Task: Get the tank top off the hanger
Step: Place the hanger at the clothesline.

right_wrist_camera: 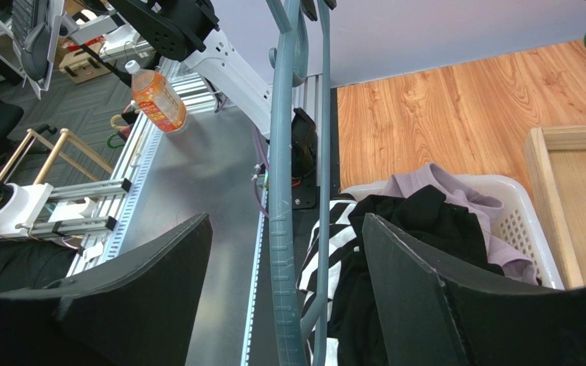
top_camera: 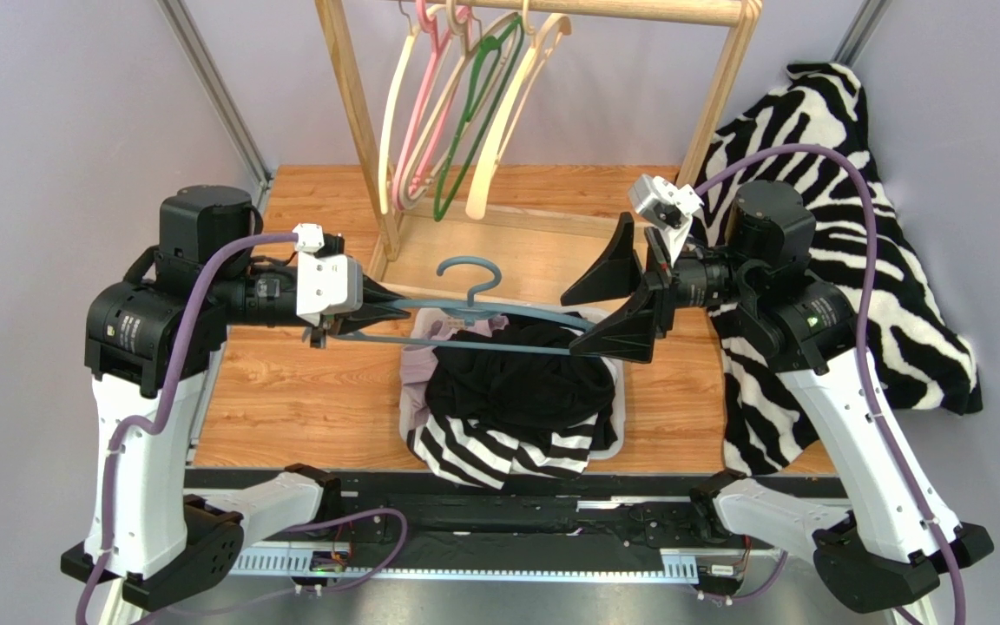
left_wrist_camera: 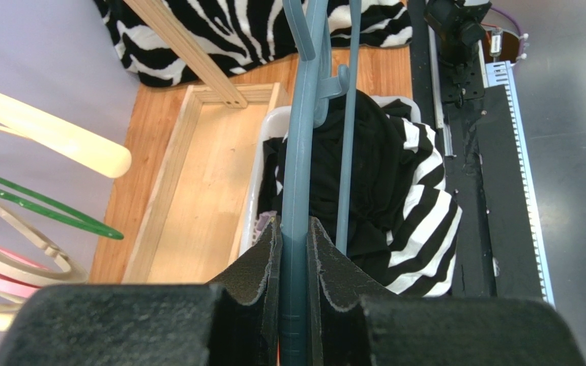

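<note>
A blue-grey plastic hanger (top_camera: 492,326) hangs level over the white basket (top_camera: 404,391), bare of cloth. My left gripper (top_camera: 381,309) is shut on its left end; in the left wrist view the pads (left_wrist_camera: 269,252) press both sides of the hanger arm (left_wrist_camera: 297,175). At the other end, my right gripper (top_camera: 603,306) is open. The hanger's arm (right_wrist_camera: 282,229) runs between its spread fingers (right_wrist_camera: 395,259) without touching either. The black tank top (top_camera: 518,384) lies crumpled in the basket below, on top of zebra-striped cloth, and also shows as the black heap (left_wrist_camera: 365,168) (right_wrist_camera: 418,221).
A wooden rack (top_camera: 375,143) at the back carries several hangers (top_camera: 466,117) in cream, pink and green. A large zebra-print cloth (top_camera: 857,261) drapes over the table's right side. A lilac garment (right_wrist_camera: 456,187) lies in the basket. A drink bottle (right_wrist_camera: 157,97) stands beyond the table.
</note>
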Robot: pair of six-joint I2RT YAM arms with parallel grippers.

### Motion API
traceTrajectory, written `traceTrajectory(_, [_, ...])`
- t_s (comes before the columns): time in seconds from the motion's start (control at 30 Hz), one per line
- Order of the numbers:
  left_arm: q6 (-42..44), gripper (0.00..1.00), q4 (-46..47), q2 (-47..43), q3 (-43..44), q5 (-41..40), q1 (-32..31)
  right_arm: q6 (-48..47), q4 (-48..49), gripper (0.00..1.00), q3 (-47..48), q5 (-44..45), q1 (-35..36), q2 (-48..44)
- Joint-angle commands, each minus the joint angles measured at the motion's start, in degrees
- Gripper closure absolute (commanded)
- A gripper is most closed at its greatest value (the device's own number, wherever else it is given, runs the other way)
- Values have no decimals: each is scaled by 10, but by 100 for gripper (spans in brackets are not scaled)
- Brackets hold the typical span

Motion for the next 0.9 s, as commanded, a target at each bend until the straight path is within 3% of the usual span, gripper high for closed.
traceTrajectory(0.0, [17,100,-90,0,25,2,4,-1,1,28,13,2,-1,3])
traceTrajectory(0.03, [18,100,-92,0,26,-2,4,-4,-5,32,17,7,0,2])
traceTrajectory(0.23, [25,100,-93,-20,16,-20,4,-63,-88,38,25,59,0,-11])
traceTrajectory(0.47, [22,100,-126,21,62,5,4,-59,-84,45,2,60,9,-20])
traceTrajectory(0.77, [21,100,-135,46,76,13,3,-71,-98,71,29,80,67,13])
traceTrajectory(0.87, [25,100,-147,57,94,7,4,-84,-118,86,35,95,88,15])
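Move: From the left hand, which still holds the blue hanger's left arm, the clothesline's middle lies roughly 35 cm ahead, 18 cm to the right and 8 cm higher. The nearest pale yellow hanger on it is about 27 cm ahead, 15 cm right and level. The blue hanger's right arm runs between the open right fingers, about 2 cm below that hand; from there the basket sits some 6 cm ahead, 9 cm left and 33 cm lower. The right hand sinks about 3 cm onto the blue hanger's right arm, tipping its fingertips slightly down and then easing back and about 2 cm left along the hanger, while its fingers close from wide to nearly shut and pinch the arm. The left hand keeps its grip on the other arm, rising a little at first, then going about 2 cm forward towards the clothesline as it settles slightly. ##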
